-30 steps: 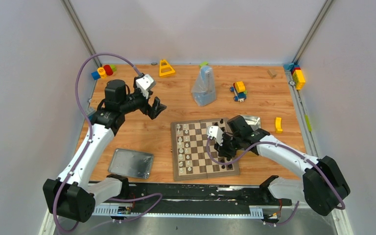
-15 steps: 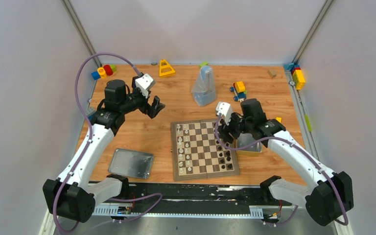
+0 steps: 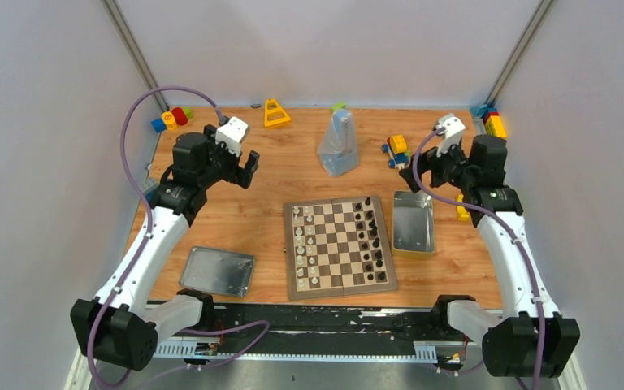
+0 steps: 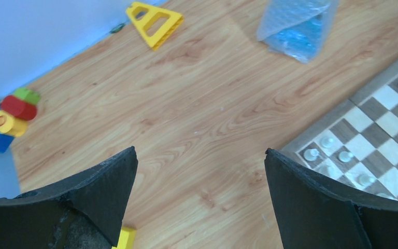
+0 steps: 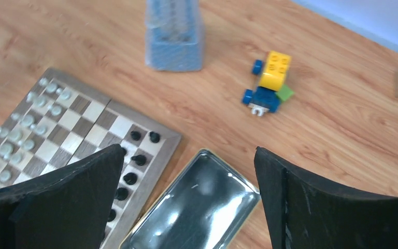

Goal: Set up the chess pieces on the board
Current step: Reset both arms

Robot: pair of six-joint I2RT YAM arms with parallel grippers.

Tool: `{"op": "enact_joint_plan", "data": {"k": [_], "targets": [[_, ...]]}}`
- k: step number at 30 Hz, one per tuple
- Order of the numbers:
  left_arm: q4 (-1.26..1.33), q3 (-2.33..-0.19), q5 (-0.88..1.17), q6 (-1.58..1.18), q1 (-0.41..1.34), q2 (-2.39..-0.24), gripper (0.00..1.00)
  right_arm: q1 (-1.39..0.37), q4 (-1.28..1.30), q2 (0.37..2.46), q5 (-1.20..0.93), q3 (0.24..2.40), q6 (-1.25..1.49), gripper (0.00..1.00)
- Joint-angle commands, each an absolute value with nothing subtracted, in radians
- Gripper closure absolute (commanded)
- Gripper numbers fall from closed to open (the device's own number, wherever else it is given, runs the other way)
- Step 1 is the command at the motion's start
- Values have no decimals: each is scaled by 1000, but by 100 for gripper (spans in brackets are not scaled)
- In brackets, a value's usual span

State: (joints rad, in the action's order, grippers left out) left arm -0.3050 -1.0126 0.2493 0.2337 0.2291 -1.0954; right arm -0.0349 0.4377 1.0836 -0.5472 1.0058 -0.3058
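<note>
The board (image 3: 337, 248) lies mid-table with cream-white chess pieces (image 3: 302, 244) along its left side and black chess pieces (image 3: 371, 240) along its right side. My left gripper (image 3: 242, 171) hangs open and empty over bare wood to the board's back left; in its wrist view (image 4: 199, 150) the board's corner (image 4: 388, 124) with white pieces (image 4: 327, 142) shows at the right. My right gripper (image 3: 422, 172) is open and empty, raised behind the tin. Its own view (image 5: 188, 149) looks down on the black pieces (image 5: 140, 160) and the board (image 5: 83, 124).
An empty silver tin (image 3: 413, 221) (image 5: 197, 207) lies against the board's right edge, and its lid (image 3: 218, 270) sits at the front left. A bubble-wrap bag (image 3: 338, 146), a yellow triangle (image 3: 275, 112), a toy car (image 3: 396, 151) and coloured blocks (image 3: 171, 118) stand toward the back.
My right gripper lifted off the board's right side, swung back and to the right, and opened. The left gripper drew slightly back and to the left, still open.
</note>
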Motion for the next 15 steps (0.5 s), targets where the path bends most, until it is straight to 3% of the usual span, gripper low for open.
{"op": "enact_joint_plan", "data": {"k": [1,15], "targets": [[-252,-1014,76,216,222,-1035,0,68,332,1037,-473,1045,-121,0],[-209,-913,-205,152,209,-899,0,172,268,875,-310,893,69,0]]}}
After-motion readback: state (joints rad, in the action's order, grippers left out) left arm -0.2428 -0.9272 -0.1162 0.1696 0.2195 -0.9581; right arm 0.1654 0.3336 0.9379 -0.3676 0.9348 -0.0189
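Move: The filled chessboard, which both hands are leaving, has its middle about 12 cm back from the right hand, 19 cm to its left and 22 cm below. The metal tin lies almost beneath that hand, some 5 cm back and 1 cm left; the toy car is 16 cm ahead and 7 cm left. From the left hand the chessboard is about 14 cm back and 25 cm right, 23 cm below, and the flat tray 20 cm back and 5 cm left. Both empty hands head outward, away from the chessboard and each other, towards forward-facing rest poses. The right swings about 8 cm right and rises some 3 cm, turning clockwise; the left goes about 7 cm left, rises a little and turns counter-clockwise. Each turns 20 to 30 degrees, fingers still wide open and touching nothing. ##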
